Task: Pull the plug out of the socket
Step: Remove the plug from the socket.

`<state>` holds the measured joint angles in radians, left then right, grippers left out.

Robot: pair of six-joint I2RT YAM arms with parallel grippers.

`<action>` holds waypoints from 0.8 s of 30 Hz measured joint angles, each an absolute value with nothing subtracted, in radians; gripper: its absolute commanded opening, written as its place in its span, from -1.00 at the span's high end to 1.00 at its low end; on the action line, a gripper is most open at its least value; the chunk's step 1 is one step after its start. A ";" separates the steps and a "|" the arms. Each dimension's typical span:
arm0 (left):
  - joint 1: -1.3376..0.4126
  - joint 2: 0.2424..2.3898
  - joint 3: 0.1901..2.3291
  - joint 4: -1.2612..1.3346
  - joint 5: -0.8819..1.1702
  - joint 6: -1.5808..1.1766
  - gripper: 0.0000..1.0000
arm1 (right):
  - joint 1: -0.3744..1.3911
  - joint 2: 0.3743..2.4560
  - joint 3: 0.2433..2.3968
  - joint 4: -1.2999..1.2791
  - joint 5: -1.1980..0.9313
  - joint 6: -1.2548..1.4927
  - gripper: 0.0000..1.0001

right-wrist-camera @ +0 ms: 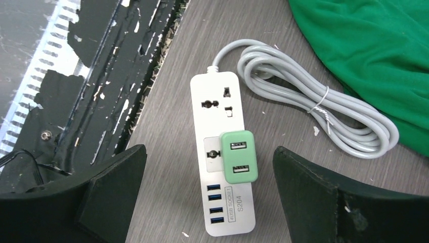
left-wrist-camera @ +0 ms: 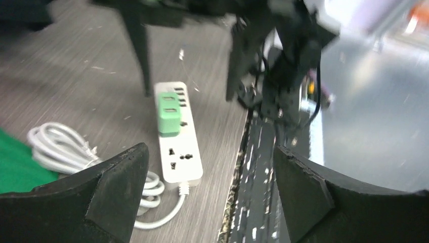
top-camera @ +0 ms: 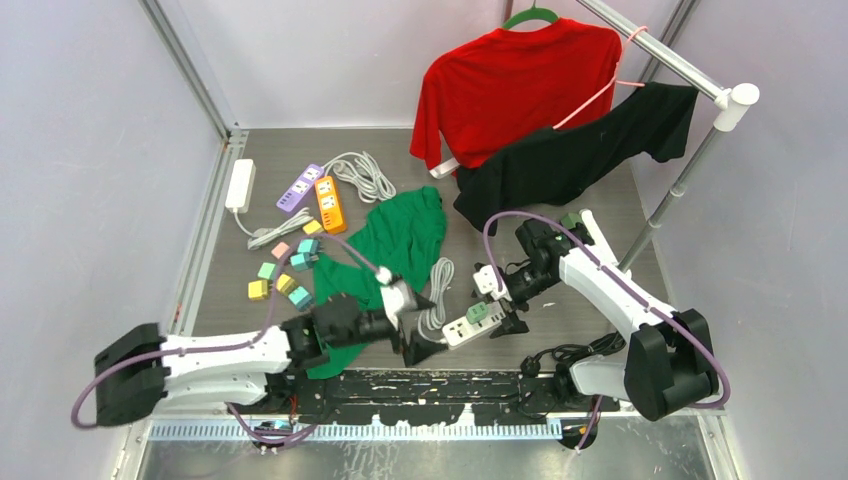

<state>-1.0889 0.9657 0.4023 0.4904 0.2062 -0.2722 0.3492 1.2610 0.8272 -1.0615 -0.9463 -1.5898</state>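
A white power strip (top-camera: 460, 331) (left-wrist-camera: 178, 147) (right-wrist-camera: 222, 152) lies near the table's front edge. A mint-green plug (top-camera: 477, 313) (left-wrist-camera: 169, 114) (right-wrist-camera: 239, 156) sits in one of its sockets. My right gripper (top-camera: 503, 308) (right-wrist-camera: 210, 172) hovers open above the strip's USB end, one finger on each side of strip and plug, touching neither. My left gripper (top-camera: 432, 325) (left-wrist-camera: 210, 167) is open just off the strip's cable end, nothing between its fingers. The strip's grey cable (right-wrist-camera: 313, 116) lies coiled beside it.
A green shirt (top-camera: 400, 240) (right-wrist-camera: 374, 55) lies left of the strip. Purple (top-camera: 299, 188) and orange (top-camera: 330, 203) power strips and several small coloured plugs (top-camera: 285, 272) sit at the left. Red (top-camera: 510, 80) and black (top-camera: 580, 150) shirts hang on a rack at the back right.
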 measured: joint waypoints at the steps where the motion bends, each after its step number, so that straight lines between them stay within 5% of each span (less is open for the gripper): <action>1: -1.151 1.000 0.375 0.535 0.170 -0.200 -0.85 | 0.349 1.261 0.827 -1.073 -0.950 -1.602 -1.00; 8: -1.288 1.380 0.333 0.768 0.065 0.105 -0.83 | 0.345 1.277 0.828 -1.125 -0.963 -1.654 -1.00; 12: -1.287 1.559 0.347 0.927 0.017 0.171 -0.66 | 0.345 1.292 0.829 -1.145 -0.963 -1.678 -1.00; 24: -1.281 1.763 0.418 1.129 -0.043 0.180 -0.36 | 0.345 1.296 0.828 -1.132 -0.963 -1.689 -1.00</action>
<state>-1.2808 1.7634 0.4179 1.1290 -0.0429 0.1802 0.3447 1.2964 0.8280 -1.1324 -0.9634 -1.6890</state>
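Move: The cable end of the white socket lies some 8 cm to the left hand's right, 2 cm ahead and 16 cm below its fingers. The green plug stands on the socket about 5 cm farther right and 3 cm farther out than that end; the coiled grey cable lies about 9 cm beyond the end and 3 cm to its left. From the right hand, the plug is about 4 cm left, 1 cm ahead and 5 cm below, and the cable end some 9 cm left, 2 cm back and 8 cm below. The left fingers come down around the cable end of the socket, contact not yet certain. The left hand sinks about 14 cm, swinging a little back and then forward again as it travels 6 or 7 cm to the right. Its fingers tip down some 15 degrees, the hand rolls 20-odd degrees with its forward side rising, and the gripper narrows from wide open to about two thirds. ##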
